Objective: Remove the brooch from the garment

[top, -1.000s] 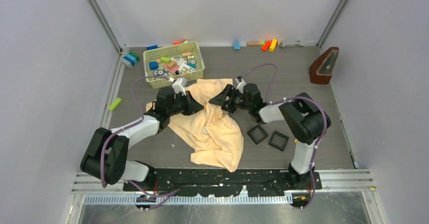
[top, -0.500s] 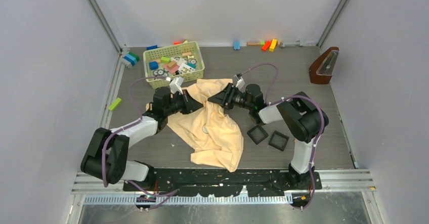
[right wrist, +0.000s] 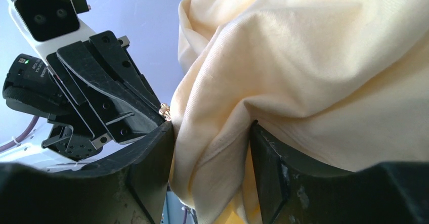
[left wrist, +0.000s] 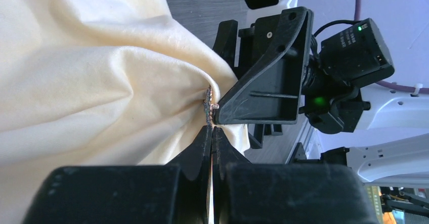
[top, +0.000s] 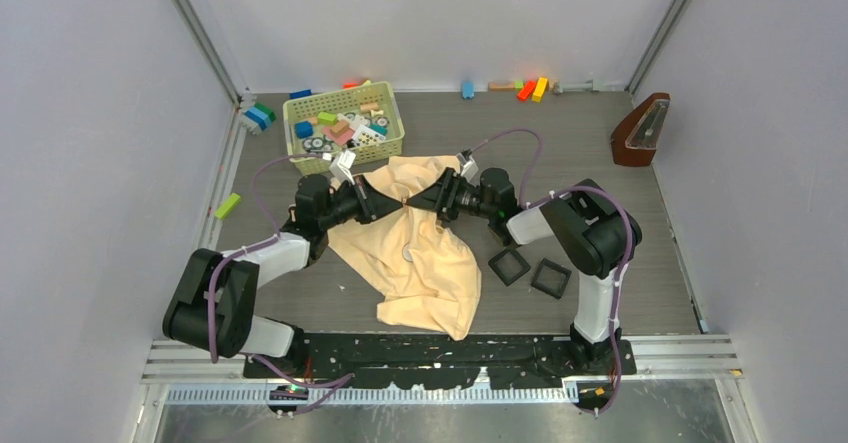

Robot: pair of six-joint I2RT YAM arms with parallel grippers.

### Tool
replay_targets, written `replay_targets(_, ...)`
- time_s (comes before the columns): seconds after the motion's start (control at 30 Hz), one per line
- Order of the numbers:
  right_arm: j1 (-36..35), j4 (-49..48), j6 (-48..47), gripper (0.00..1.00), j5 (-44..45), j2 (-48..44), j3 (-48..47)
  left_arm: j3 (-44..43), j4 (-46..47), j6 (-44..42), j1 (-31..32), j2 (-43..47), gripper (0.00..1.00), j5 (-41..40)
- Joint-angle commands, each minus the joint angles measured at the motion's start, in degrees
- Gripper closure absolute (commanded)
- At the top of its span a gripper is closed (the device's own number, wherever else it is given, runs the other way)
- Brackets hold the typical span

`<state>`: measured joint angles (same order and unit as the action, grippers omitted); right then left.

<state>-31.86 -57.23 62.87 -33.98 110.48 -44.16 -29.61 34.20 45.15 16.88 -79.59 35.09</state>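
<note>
The pale yellow garment lies crumpled mid-table, its upper part lifted between both grippers. The brooch, a tiny silvery glint, sits on a puckered fold right at my left gripper's shut tips, which pinch it. It also shows in the right wrist view as the brooch at those black tips. My right gripper faces the left one, its jaws pressed on a thick bunch of garment filling the gap. From above, the left gripper and right gripper nearly touch.
A flat grey disc rests on the cloth. Two black square trays lie to the right. A green basket of blocks stands behind, a metronome at far right, and loose blocks along the back wall.
The right gripper has moved left until it meets the left gripper's tips, its jaws narrowing on the cloth. The left gripper has risen slightly, drawing the fold up.
</note>
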Motion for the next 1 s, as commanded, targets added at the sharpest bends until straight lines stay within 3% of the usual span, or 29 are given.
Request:
replay_targets(0.0,-0.8,-4.6,-0.5,0.41,-1.8,0.2,-1.8,0.1,7.2,2.1,-0.4,-0.9,1.0,2.9)
replay_targets(0.17,-0.8,-9.1,1.0,0.54,-2.6,0.2,-0.9,0.1,7.8,2.3,-0.5,-1.3,1.0,3.2)
replay_targets(0.4,-0.8,-16.9,3.6,0.43,-3.2,0.2,0.6,0.1,7.5,2.3,-0.8,-1.6,1.0,3.0)
replay_targets(0.73,-0.7,-21.7,5.6,0.61,-3.7,0.3,1.3,0.3,7.6,2.7,-1.2,-2.1,1.0,2.7)
replay_targets(0.97,-0.5,-21.7,5.9,0.56,-3.2,0.3,1.4,0.6,7.6,1.7,-1.2,-1.4,1.0,2.8)
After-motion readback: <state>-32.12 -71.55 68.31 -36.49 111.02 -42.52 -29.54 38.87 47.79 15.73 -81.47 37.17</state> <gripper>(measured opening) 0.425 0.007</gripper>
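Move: The brooch sits right at the left hand's shut fingertips, about 1 cm to its right. From the right hand, whose half-open fingers straddle a fold of the garment, the brooch is some 2 cm to the left and 2 cm above. The garment's pale disc lies about 9 cm back from the left hand, 1 cm to its right and 12 cm below; the nearer black frame is some 19 cm right, 11 cm back and 10 cm below the right hand. The right hand rises about 4 cm with the garment fold between its fingers, easing back by roughly 1 cm as its tips tilt up some 10 degrees; its fingers close partway in uneven steps around the fold, and the upper fingertip comes free of the brooch. The left hand keeps its shut pinch on the brooch's end and stays almost in place, creeping less than a centimetre up and forward, as the right hand works the cloth beside it. ##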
